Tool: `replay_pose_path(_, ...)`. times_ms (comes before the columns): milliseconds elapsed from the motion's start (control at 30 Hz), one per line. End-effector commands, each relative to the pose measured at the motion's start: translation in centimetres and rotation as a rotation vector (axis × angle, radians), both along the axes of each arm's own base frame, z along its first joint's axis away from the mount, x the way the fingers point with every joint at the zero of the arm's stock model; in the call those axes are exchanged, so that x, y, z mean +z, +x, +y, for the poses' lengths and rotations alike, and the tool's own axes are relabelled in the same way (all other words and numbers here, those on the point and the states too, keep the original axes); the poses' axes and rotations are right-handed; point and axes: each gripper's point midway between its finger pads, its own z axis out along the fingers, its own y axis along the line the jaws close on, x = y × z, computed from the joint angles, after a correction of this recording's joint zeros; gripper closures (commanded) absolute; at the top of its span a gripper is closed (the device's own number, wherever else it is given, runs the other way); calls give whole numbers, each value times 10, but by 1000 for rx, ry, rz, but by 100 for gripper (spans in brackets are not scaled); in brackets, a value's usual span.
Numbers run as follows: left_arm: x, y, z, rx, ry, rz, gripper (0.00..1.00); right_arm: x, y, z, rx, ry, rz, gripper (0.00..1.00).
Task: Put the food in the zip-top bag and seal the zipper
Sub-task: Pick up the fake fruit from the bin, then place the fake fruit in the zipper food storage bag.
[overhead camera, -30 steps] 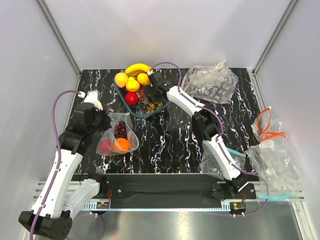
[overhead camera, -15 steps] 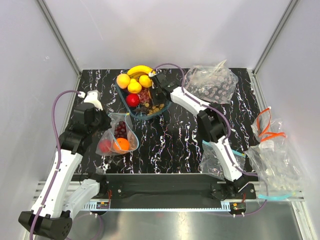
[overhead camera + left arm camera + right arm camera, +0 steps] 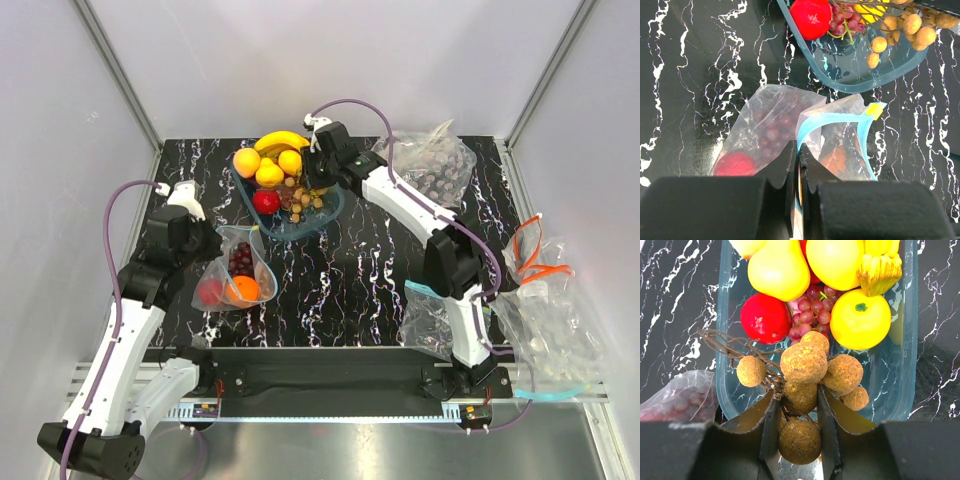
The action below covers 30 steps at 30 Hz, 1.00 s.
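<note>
The zip-top bag [image 3: 232,272] lies at the left with its mouth held up. Inside are a red apple [image 3: 735,162], an orange [image 3: 243,289] and dark grapes [image 3: 241,260]. My left gripper [image 3: 800,155] is shut on the bag's light-blue zipper [image 3: 815,125] strip. My right gripper [image 3: 797,392] is shut on the tan nut cluster [image 3: 803,362], which hangs just above the clear bowl [image 3: 910,340]. More food sits in that bowl: yellow fruits [image 3: 860,320], a banana [image 3: 277,140], a red apple [image 3: 765,317] and grapes [image 3: 812,310].
A wrinkled clear bag [image 3: 420,165] lies at the back right. More clear bags [image 3: 550,330] and orange straps [image 3: 535,255] crowd the right edge, and another bag [image 3: 435,320] lies by the right arm's base. Grey walls close in the table on three sides.
My right gripper has closed on the nut cluster and lifted it from the bowl, with the arm stretching up and its elbow swinging right. The left arm and bag have stayed still.
</note>
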Motion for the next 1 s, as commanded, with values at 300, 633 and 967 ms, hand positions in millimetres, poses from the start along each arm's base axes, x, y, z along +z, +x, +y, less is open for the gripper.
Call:
replay_pose_path(300,7,9,-3,-17,-4,-32,94,73,-38,-14,28,132,-87,100)
replay_pose_path(633,15,11,-1,-4,11,-4,94,109,-123,-42,114,148,-165,100)
replay_pose_path(967,28,6,-3,-11,5,47,93,129,-189,-34,217,50,-304,100)
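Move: The right hand already has the brown fruit bunch lifted over the bin; the zip-top bag's mouth lies about 17 cm back and 14 cm to its left, some 6 cm lower. Below it, by about 13 cm, the red fruit lies 3 cm ahead and 9 cm left, the round yellow fruit 9 cm straight ahead. From the left hand, which holds the bag's rim, the mouth is some 3 cm ahead, 6 cm right and 8 cm down. Keeping the brown fruit bunch pinched, the right hand draws it back off the bin by nearly 20 cm, starting almost level and then climbing about 11 cm, so that it ends well above and to the right of the bag's mouth, with the wrist swinging some 15 degrees counter-clockwise and the fingers tipping up about as much. The left hand stays shut on the bag's rim, dipping about a centimetre and then lifting to end about a centimetre higher. ##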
